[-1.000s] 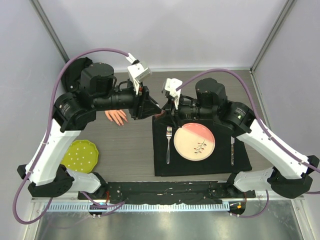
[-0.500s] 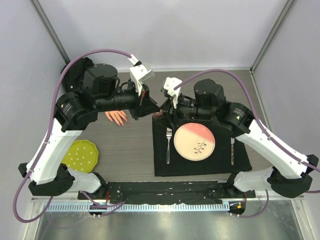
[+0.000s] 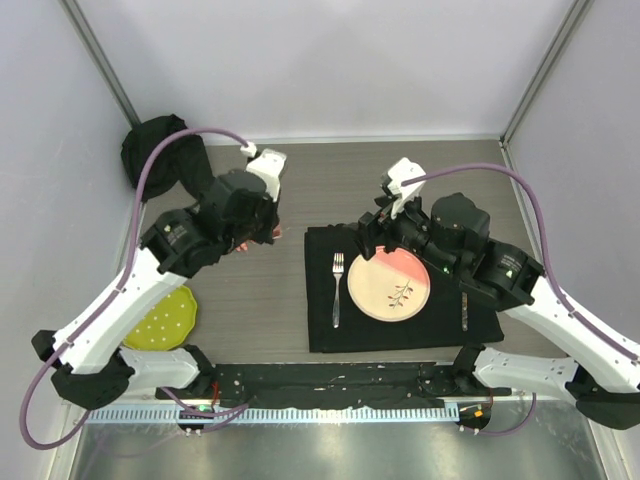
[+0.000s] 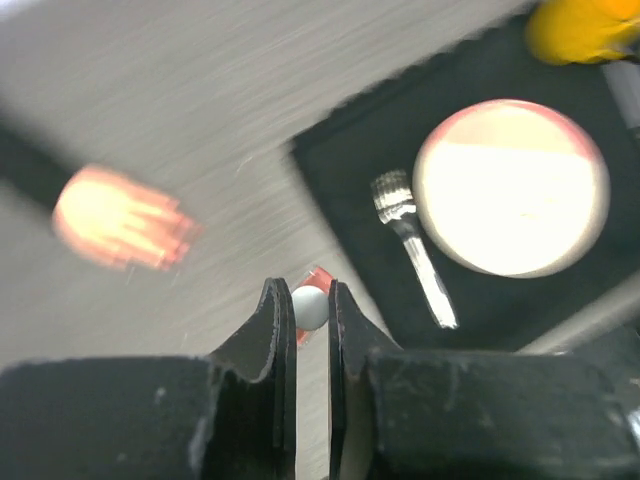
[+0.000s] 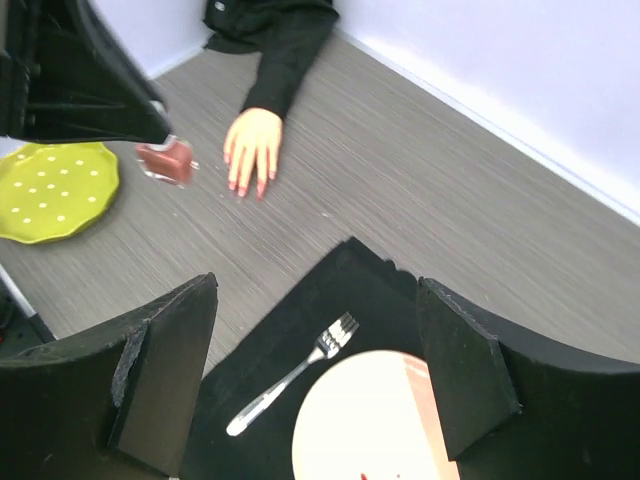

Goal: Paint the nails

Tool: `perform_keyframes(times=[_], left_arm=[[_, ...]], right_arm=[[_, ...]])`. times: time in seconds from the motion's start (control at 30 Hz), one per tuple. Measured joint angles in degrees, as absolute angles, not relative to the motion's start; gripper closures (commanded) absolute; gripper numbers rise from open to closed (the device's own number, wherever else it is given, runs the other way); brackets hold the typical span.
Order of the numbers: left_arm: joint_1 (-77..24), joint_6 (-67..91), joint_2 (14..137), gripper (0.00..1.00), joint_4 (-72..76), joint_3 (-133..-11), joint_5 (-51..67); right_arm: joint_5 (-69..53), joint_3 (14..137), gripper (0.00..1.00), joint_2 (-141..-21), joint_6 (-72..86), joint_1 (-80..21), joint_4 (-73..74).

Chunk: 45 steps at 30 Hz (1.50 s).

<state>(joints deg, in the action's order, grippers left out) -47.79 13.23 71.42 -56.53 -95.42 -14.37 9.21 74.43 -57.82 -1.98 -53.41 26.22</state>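
The mannequin hand (image 5: 253, 142) lies palm down on the wooden table, its black sleeve (image 5: 275, 40) running to the back corner. Its reddish nails (image 5: 247, 186) show at the fingertips. In the left wrist view the hand (image 4: 115, 215) is a blur. My left gripper (image 4: 310, 300) is shut on the white cap of a small red polish bottle (image 4: 310, 307). The bottle (image 5: 166, 160) hangs just right of the hand. From above, my left gripper (image 3: 262, 232) covers most of the hand. My right gripper (image 5: 315, 290) is open and empty over the mat's far left corner (image 3: 368, 240).
A black placemat (image 3: 320, 330) holds a fork (image 3: 337, 285), a pink-and-cream plate (image 3: 389, 283) and a knife (image 3: 465, 305). A lime-green dotted plate (image 3: 160, 318) lies at the left, partly under my left arm. Grey walls close in the back and sides.
The two grippers, which met near the mat's far left corner, have parted. The right one opened and drew back to the right. The left one shut and swung left toward the hand with the bottle.
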Motion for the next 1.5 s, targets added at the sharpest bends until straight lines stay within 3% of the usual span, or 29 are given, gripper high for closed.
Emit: perform_keyframes(times=[0.33, 0.67, 1.07, 1.5], left_arm=[[-47.7, 41.7, 55.5, 1.0, -51.0, -62.9, -41.3], [-49.6, 64.4, 57.5, 1.0, -43.1, -47.3, -45.8], [-60.9, 89.1, 75.4, 1.0, -48.1, -51.9, -56.1], [-62.6, 97.8, 86.4, 1.0, -52.4, -54.8, -57.6]], right_arm=[[11.8, 66.4, 0.15, -55.8, 2.3, -53.4, 24.4], [9.8, 64.2, 0.15, -56.2, 4.6, -53.4, 22.6], [9.7, 63.0, 0.15, -56.3, 5.0, -53.4, 22.2], [14.4, 62.1, 0.15, -53.4, 5.4, -53.1, 21.8]])
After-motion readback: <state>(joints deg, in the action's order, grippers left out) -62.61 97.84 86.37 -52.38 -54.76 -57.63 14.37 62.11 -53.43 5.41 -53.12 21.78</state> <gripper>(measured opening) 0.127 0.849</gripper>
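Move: The left gripper already holds the capped nail polish bottle; the bare wood below it, some 35 cm down, level with it and about 3 cm left, is where the bottle is headed. From this gripper the doll hand lies roughly 13 cm ahead and 11 cm left; the fork on the black mat lies 16 cm right and 4 cm back. For the right gripper, that bare patch is about 29 cm left, 2 cm ahead and 38 cm below. Bring the left gripper down about 25 cm towards the bare wood between doll hand and mat, fast at first and then easing. Swing it left on the way and bring it most of the way back right, turning it some 60 degrees counter-clockwise, fingers kept shut on the bottle. Lower the empty right gripper slightly, its fingers staying wide open. ##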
